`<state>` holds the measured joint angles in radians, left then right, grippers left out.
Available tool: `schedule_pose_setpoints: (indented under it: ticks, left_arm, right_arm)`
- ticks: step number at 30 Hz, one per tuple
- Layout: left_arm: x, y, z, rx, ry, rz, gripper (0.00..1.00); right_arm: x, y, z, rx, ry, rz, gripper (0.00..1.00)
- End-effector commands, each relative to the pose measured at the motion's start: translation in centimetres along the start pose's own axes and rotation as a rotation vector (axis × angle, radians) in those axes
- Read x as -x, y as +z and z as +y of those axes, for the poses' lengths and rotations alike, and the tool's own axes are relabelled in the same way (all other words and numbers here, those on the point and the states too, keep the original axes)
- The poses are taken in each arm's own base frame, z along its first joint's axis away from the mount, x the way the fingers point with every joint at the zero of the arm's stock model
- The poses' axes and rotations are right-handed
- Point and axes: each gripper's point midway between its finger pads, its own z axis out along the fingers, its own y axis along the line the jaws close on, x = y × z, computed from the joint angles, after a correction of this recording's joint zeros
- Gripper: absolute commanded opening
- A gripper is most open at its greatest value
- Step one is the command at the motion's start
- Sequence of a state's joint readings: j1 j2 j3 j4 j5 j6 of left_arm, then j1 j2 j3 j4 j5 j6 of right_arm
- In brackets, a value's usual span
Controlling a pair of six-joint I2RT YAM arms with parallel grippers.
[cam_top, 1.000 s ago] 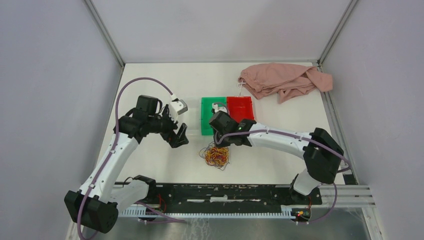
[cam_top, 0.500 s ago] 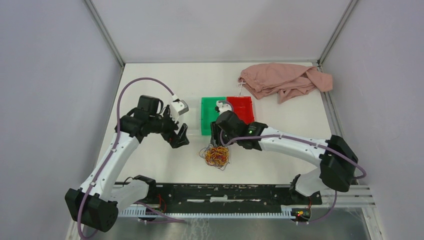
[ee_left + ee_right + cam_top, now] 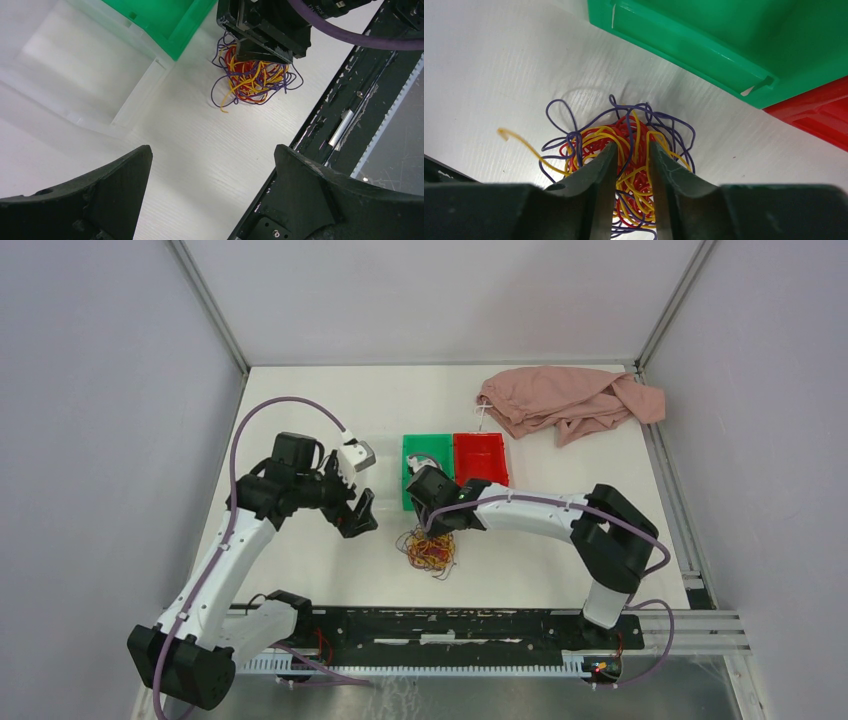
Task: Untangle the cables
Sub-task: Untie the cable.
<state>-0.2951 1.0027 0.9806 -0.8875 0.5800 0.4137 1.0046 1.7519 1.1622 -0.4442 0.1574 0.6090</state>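
The cables (image 3: 432,552) lie as one fist-sized tangle of red, yellow and purple strands on the white table, just in front of the green bin. My right gripper (image 3: 437,523) points down onto the tangle's far side. In the right wrist view its jaws stand a little apart, open, astride the cables (image 3: 624,130), with several strands running loosely between the fingers of the right gripper (image 3: 632,145). My left gripper (image 3: 358,515) hovers to the left of the tangle, wide open and empty. The left wrist view shows the left gripper (image 3: 212,150) over bare table, with the cables (image 3: 255,80) beyond it.
A green bin (image 3: 408,490) and a red bin (image 3: 482,455) stand side by side just behind the tangle. A pink cloth (image 3: 565,400) lies crumpled at the back right. A black rail (image 3: 430,625) runs along the near edge.
The right gripper went from shut to open and came down over the tangle, its elbow swinging in. The left arm has barely moved.
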Motion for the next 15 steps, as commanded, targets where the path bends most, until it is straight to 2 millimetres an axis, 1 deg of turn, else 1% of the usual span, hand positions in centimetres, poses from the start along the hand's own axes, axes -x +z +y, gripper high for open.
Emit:
schedule_pose_setpoints:
  ticks: [1,2,3,5,7,8,10,15]
  left_arm:
    - [0.6,-0.1,-0.1,-0.004,0.049,-0.031,0.99]
    - [0.5,-0.1,-0.1,-0.004,0.052,-0.031,0.99]
    - [0.5,-0.1,-0.1,-0.004,0.054,-0.031,0.99]
    - [0.4,-0.1,-0.2,-0.006,0.055,-0.029,0.99]
    - [0.4,0.0,-0.2,-0.012,0.054,-0.028,0.99]
    - [0.4,0.1,-0.2,-0.016,0.054,-0.028,0.99]
    - [0.4,0.2,-0.3,-0.022,0.051,-0.027,0.99]
    - [0.5,0.4,-0.5,-0.044,0.046,-0.027,0.98]
  right_arm:
    - [1.8,-0.3,0.9,0.028,-0.002,-0.033,0.26]
    - [1.8,-0.5,1.0,0.033,0.003,-0.039,0.19]
    - [2.0,-0.8,1.1,0.040,0.008,-0.047,0.14]
    - [2.5,-1.9,1.4,0.069,0.018,-0.077,0.08]
    - [3.3,-3.4,1.9,0.111,0.031,-0.121,0.05]
    - [3.9,-4.6,2.3,0.143,0.038,-0.153,0.04]
    - [4.6,-6.2,3.0,0.203,0.050,-0.195,0.02]
    - [5.3,-9.4,4.5,0.337,0.071,-0.268,0.00]
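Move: My right hand's part-open fingertips are already down in the forward part of the tangled cables; the middle of the tangle lies about 3 cm back from them, straight in line and 1 cm lower. The green bin sits some 14 cm ahead of that hand, the red bin equally far ahead and 11 cm to its right. From my left hand, the cables lie about 13 cm right, 2 cm back and 14 cm down. I shut my right fingers on the cables first, pinching strands of the bundle while the hand stays almost in place low over the table. Then I lift straight up, gathering speed, by about 7 cm, and tilt the fingertips some 15 degrees out towards my left as the hand rises, keeping the pinch. ##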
